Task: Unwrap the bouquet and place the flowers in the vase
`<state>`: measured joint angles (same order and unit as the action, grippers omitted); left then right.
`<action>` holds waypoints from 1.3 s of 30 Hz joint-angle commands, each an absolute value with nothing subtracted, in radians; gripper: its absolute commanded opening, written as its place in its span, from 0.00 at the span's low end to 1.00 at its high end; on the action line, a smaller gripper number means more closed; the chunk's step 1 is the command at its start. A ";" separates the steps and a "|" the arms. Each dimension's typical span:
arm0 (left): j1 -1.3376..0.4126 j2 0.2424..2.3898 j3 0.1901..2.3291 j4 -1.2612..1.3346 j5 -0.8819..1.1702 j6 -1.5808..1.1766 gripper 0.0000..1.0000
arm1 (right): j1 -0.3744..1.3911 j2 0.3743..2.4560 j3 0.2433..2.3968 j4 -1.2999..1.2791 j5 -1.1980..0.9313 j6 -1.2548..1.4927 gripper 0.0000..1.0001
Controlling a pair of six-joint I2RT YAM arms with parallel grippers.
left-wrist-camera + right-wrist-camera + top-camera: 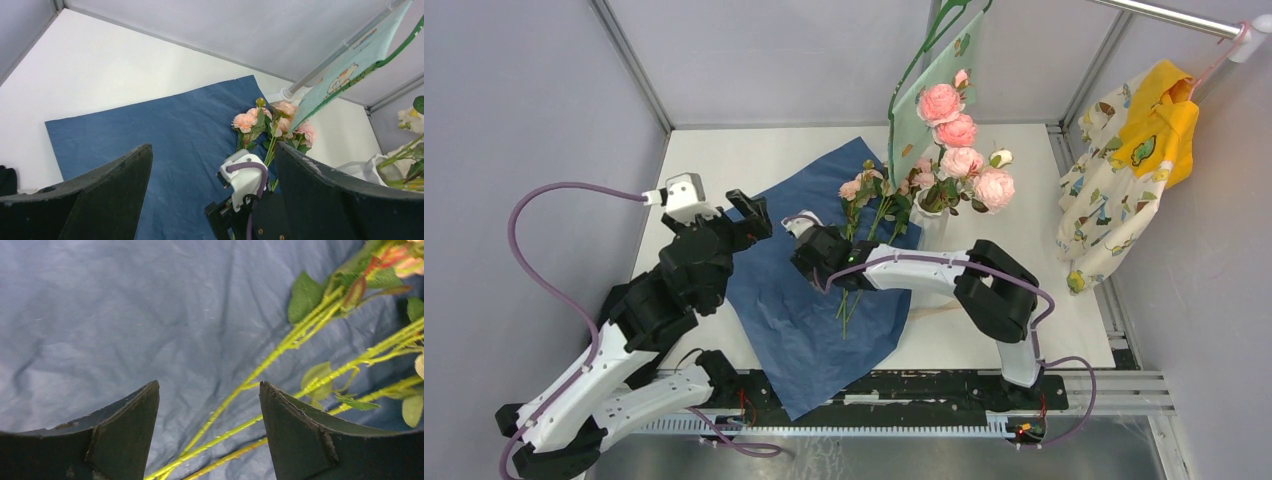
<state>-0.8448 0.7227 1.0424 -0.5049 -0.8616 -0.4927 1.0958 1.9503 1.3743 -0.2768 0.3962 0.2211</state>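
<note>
The bouquet is undone, and its blue paper [799, 300] lies flat on the table, navy side up. A few flowers [864, 190] with peach blooms lie on the paper, stems [270, 357] running toward the near edge. Several pink roses [959, 135] stand in the white vase [929, 228] just right of the paper. My right gripper [829, 262] hangs over the lying stems, open, with stems passing between its fingers [209, 385] untouched. My left gripper [754, 218] hovers open over the paper's left part [214, 146], holding nothing.
A green patterned cloth [929, 90] on a hanger hangs behind the vase. At the right, a yellow and cream garment [1129, 170] hangs from a rail. A thin cream strip [936, 311] lies by the right arm's elbow. Grey walls enclose the table.
</note>
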 commanded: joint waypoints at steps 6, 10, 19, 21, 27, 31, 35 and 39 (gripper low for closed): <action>-0.847 0.622 1.059 -0.560 -1.002 -0.586 0.95 | 0.994 1.952 1.354 -0.330 0.508 0.332 0.78; -0.847 0.624 1.057 -0.560 -0.994 -0.592 0.95 | 0.975 1.912 1.252 -0.303 0.504 0.375 0.78; -0.847 0.692 1.060 -0.551 -0.926 -0.611 0.95 | 0.936 1.938 1.185 -0.237 0.403 0.405 0.69; -0.847 0.698 1.059 -0.549 -0.918 -0.615 0.95 | 0.936 1.953 1.204 -0.231 0.380 0.396 0.53; -0.847 0.683 1.053 -0.551 -0.930 -0.615 0.95 | 0.939 1.992 1.257 -0.213 0.290 0.361 0.17; -0.847 0.659 1.048 -0.550 -0.950 -0.618 0.95 | 0.974 2.002 1.284 -0.188 0.258 0.323 0.07; -0.846 0.636 1.042 -0.552 -0.971 -0.620 0.95 | 1.040 2.018 1.359 -0.198 0.252 0.281 0.04; -0.847 0.631 1.055 -0.572 -0.984 -0.623 0.95 | 1.095 2.026 1.424 -0.193 0.205 0.268 0.03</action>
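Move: The stems of the two left-hand flowers lie on the navy paper about 8 cm to the right of the right hand, 3 cm ahead and 5 cm below. Their blooms are some 12 cm farther out than that spot. The third flower's stem runs about 5 cm to the right of theirs, and the vase stands roughly 22 cm to the hand's right and 4 cm ahead. From the left hand the stems are about 15 cm right, 7 cm ahead and 32 cm below. The two left-hand flower stems get pinched by the right hand: with open fingers it sweeps right about 9 cm, sinking and edging forward, while turning some 15 degrees clockwise. Low over the paper it shuts the fingers on the stems and draws them left about 8 cm, turning back and finally easing back towards the base. The open, empty left hand sways left, ending some 3 cm over. ##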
